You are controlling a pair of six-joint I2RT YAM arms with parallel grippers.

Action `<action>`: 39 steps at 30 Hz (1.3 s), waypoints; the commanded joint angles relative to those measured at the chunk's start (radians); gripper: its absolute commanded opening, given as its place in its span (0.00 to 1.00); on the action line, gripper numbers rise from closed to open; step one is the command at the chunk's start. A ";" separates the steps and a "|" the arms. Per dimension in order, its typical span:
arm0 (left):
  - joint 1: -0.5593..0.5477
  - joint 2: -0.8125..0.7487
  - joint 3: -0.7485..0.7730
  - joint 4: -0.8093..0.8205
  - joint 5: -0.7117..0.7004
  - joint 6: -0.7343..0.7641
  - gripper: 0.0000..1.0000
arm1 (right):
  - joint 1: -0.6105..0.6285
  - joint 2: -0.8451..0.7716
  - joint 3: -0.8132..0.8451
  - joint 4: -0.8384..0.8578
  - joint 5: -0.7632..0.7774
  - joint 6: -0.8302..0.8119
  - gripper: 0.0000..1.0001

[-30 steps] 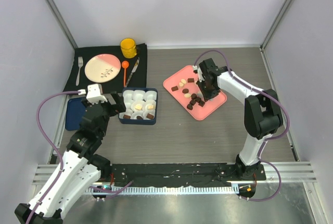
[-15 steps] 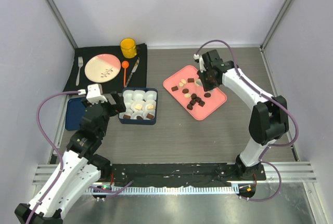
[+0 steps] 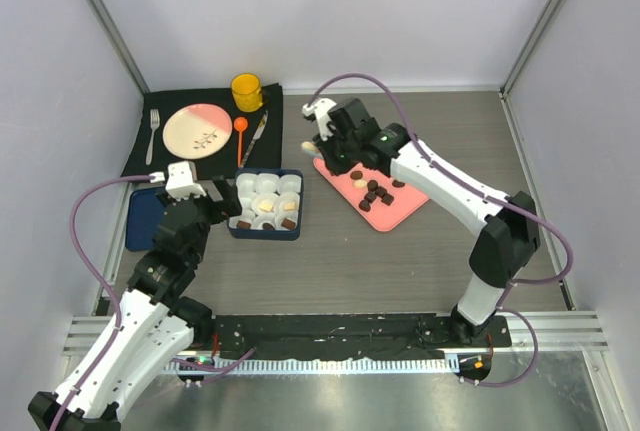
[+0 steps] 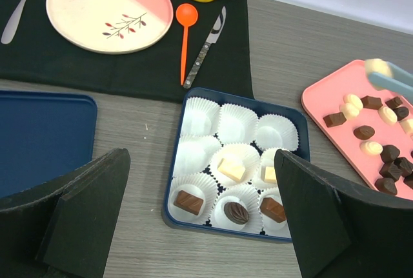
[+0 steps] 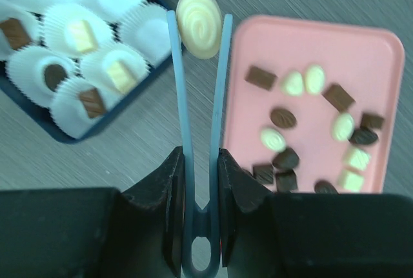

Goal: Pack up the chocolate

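Note:
My right gripper (image 5: 200, 168) is shut on blue tongs (image 5: 193, 110), whose tips pinch a round cream-white chocolate (image 5: 199, 23). In the top view this chocolate (image 3: 308, 147) hangs between the pink tray (image 3: 405, 209) and the blue box (image 3: 236, 213). Several dark and cream chocolates (image 5: 284, 118) lie loose on the pink tray (image 5: 303, 39). The box (image 4: 177, 137) holds white paper cups. Its near row carries three brown pieces (image 4: 189, 201) and the middle row two cream ones (image 4: 231, 169). My left gripper (image 4: 203, 220) stands open just in front of the box, holding nothing.
A black mat (image 3: 160, 166) at the back left carries a pink-and-cream plate (image 3: 197, 130), a fork (image 3: 152, 135), an orange spoon (image 3: 240, 136), a knife (image 3: 254, 137) and a yellow mug (image 3: 247, 92). A dark blue lid (image 3: 142, 219) lies left of the box.
The right arm has swung left from over the pink tray, carrying a cream-white chocolate in the tongs to the tray's left end near the box. The left arm has not moved.

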 commanded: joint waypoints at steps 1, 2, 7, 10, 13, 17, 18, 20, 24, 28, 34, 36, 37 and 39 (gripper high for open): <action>0.006 -0.022 0.046 0.023 -0.001 0.017 1.00 | 0.069 0.063 0.081 0.112 -0.021 0.006 0.15; 0.006 -0.024 0.046 0.023 -0.003 0.019 1.00 | 0.081 0.076 0.096 0.120 -0.019 0.008 0.15; 0.006 -0.042 0.044 0.022 -0.015 0.020 1.00 | 0.164 0.169 0.141 0.166 -0.068 0.014 0.15; 0.006 -0.049 0.043 0.022 -0.018 0.020 1.00 | 0.199 0.208 0.160 0.193 -0.079 0.021 0.15; 0.006 -0.056 0.041 0.022 -0.018 0.020 1.00 | 0.227 0.265 0.197 0.209 -0.091 0.028 0.15; 0.006 -0.056 0.043 0.019 -0.019 0.017 1.00 | 0.253 0.346 0.234 0.219 -0.105 0.034 0.16; 0.006 -0.058 0.041 0.019 -0.018 0.017 1.00 | 0.255 0.357 0.242 0.220 -0.104 0.034 0.16; 0.006 -0.059 0.041 0.019 -0.016 0.015 1.00 | 0.262 0.378 0.260 0.223 -0.108 0.038 0.16; 0.004 -0.062 0.041 0.019 -0.015 0.014 1.00 | 0.269 0.419 0.277 0.224 -0.111 0.043 0.16; 0.006 -0.067 0.041 0.020 -0.013 0.012 0.99 | 0.273 0.439 0.282 0.223 -0.114 0.048 0.16; 0.006 -0.070 0.041 0.020 -0.013 0.012 1.00 | 0.275 0.461 0.280 0.221 -0.122 0.051 0.19; 0.006 -0.069 0.041 0.020 -0.012 0.012 1.00 | 0.275 0.463 0.279 0.221 -0.127 0.052 0.20; 0.006 -0.069 0.041 0.020 -0.013 0.012 1.00 | 0.275 0.463 0.277 0.221 -0.128 0.052 0.20; 0.004 -0.069 0.041 0.020 -0.013 0.012 1.00 | 0.276 0.464 0.279 0.221 -0.139 0.052 0.20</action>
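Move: The right hand already holds the white chocolate in the tongs. Its goal, the empty middle-left cup of the blue box, lies about 23 cm to its left, 3 cm back and 20 cm below. The block in the centre cup sits 6 cm to the right of that cup, the brown block 6 cm nearer the base than that cup. The pink tray's middle is 11 cm to the hand's right and 3 cm ahead. From the left hand the cup is about 10 cm ahead, 8 right and 18 below. Leftward from over the pink tray's edge to over the box, the right hand sweeps some 18 cm, drawing back a little and turning counter-clockwise about 20 degrees. Soon after setting off it also sinks, about 11 cm in all, easing off once above the box; the fingers keep the tongs squeezed on the white chocolate, its tip brought low over the empty middle-left cup. ##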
